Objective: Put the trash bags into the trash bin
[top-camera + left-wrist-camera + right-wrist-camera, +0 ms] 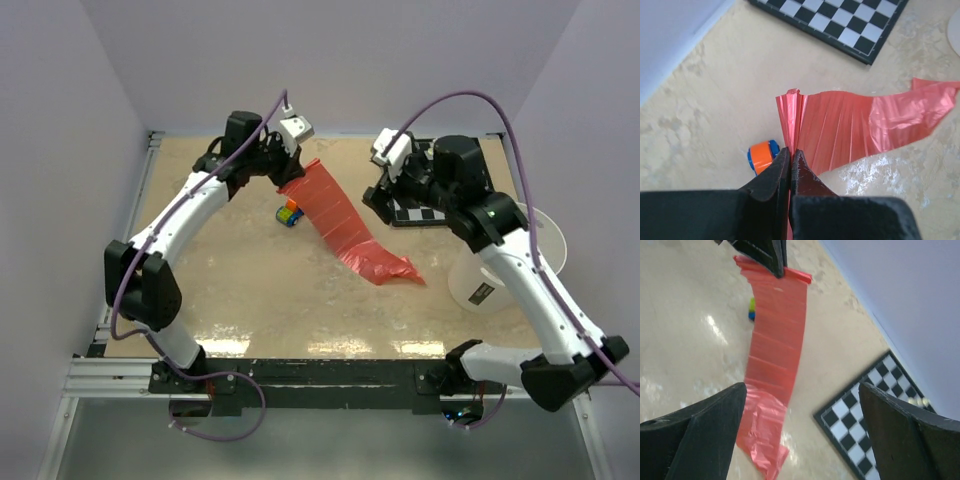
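Note:
One trash bag (340, 220), a thin pleated red film strip, slopes from my left gripper (290, 182) down to a crumpled end on the table. In the left wrist view, the left gripper (791, 152) is shut on the gathered end of the bag (850, 130). My right gripper (378, 203) hovers just right of the strip. Its wrist view shows the right gripper (802, 385) wide open and empty above the bag (777, 340). The trash bin (470, 280), a white bucket, stands at the right, partly hidden under the right arm.
A black-and-white checkerboard (425, 212) lies at the back right, under the right wrist, and shows again (875, 425) in the right wrist view. A small orange, blue and yellow toy (289, 213) sits just left of the bag. Walls close the back and both sides.

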Robot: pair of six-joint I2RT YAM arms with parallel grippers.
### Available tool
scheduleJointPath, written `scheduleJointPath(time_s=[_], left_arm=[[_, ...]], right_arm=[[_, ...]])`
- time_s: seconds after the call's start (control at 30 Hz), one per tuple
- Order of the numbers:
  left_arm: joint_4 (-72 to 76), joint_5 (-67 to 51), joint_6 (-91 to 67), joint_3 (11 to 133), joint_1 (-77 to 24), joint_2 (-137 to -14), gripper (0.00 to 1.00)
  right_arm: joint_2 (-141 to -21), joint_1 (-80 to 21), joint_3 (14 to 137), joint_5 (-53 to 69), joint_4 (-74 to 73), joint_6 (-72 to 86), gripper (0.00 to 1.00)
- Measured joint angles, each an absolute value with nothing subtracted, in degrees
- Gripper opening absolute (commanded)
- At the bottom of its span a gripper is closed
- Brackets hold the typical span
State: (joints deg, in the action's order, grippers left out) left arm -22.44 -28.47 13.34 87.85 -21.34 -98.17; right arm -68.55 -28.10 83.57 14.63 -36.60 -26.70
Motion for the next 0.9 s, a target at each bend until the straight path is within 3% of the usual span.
scheduleJointPath(time_s=[0.5,0.9], left_arm=[[-36.64,-29.36,24.62,99.83,-22.26,-87.53,0.0],[-38.48,-26.61,24.64,99.83,-22.26,-87.07,0.0]], right_arm=[[-81.93,-28.1,75.81,37.1,1.85,-21.87,0.89],[-90.37,-28.1,77.03,43.4,8.75,-17.52,0.62]])
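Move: The red bag's upper edge is already pinched in the left fingers. From the empty right hand it lies about 19 cm to the left, 12 ahead and 12 lower. The bag's lower end rests on the table, some 8 cm right of the right hand, 3 back and 34 below. The toy car is 17 cm ahead of the right hand and 19 to its left; the chessboard is 27 ahead and 20 to its right, both about 34 lower. The bag's pinched upper edge is lifted by the left hand, about 12 cm up and 5 back, the fingers tipping up some 15 degrees and keeping their hold. Meanwhile the open right hand swings left towards it, with a smaller reach forward and a late dip, turning counter-clockwise and rolling its left side up; its fingers come round the sheet beside the left fingers and start to close, without pinching yet. ##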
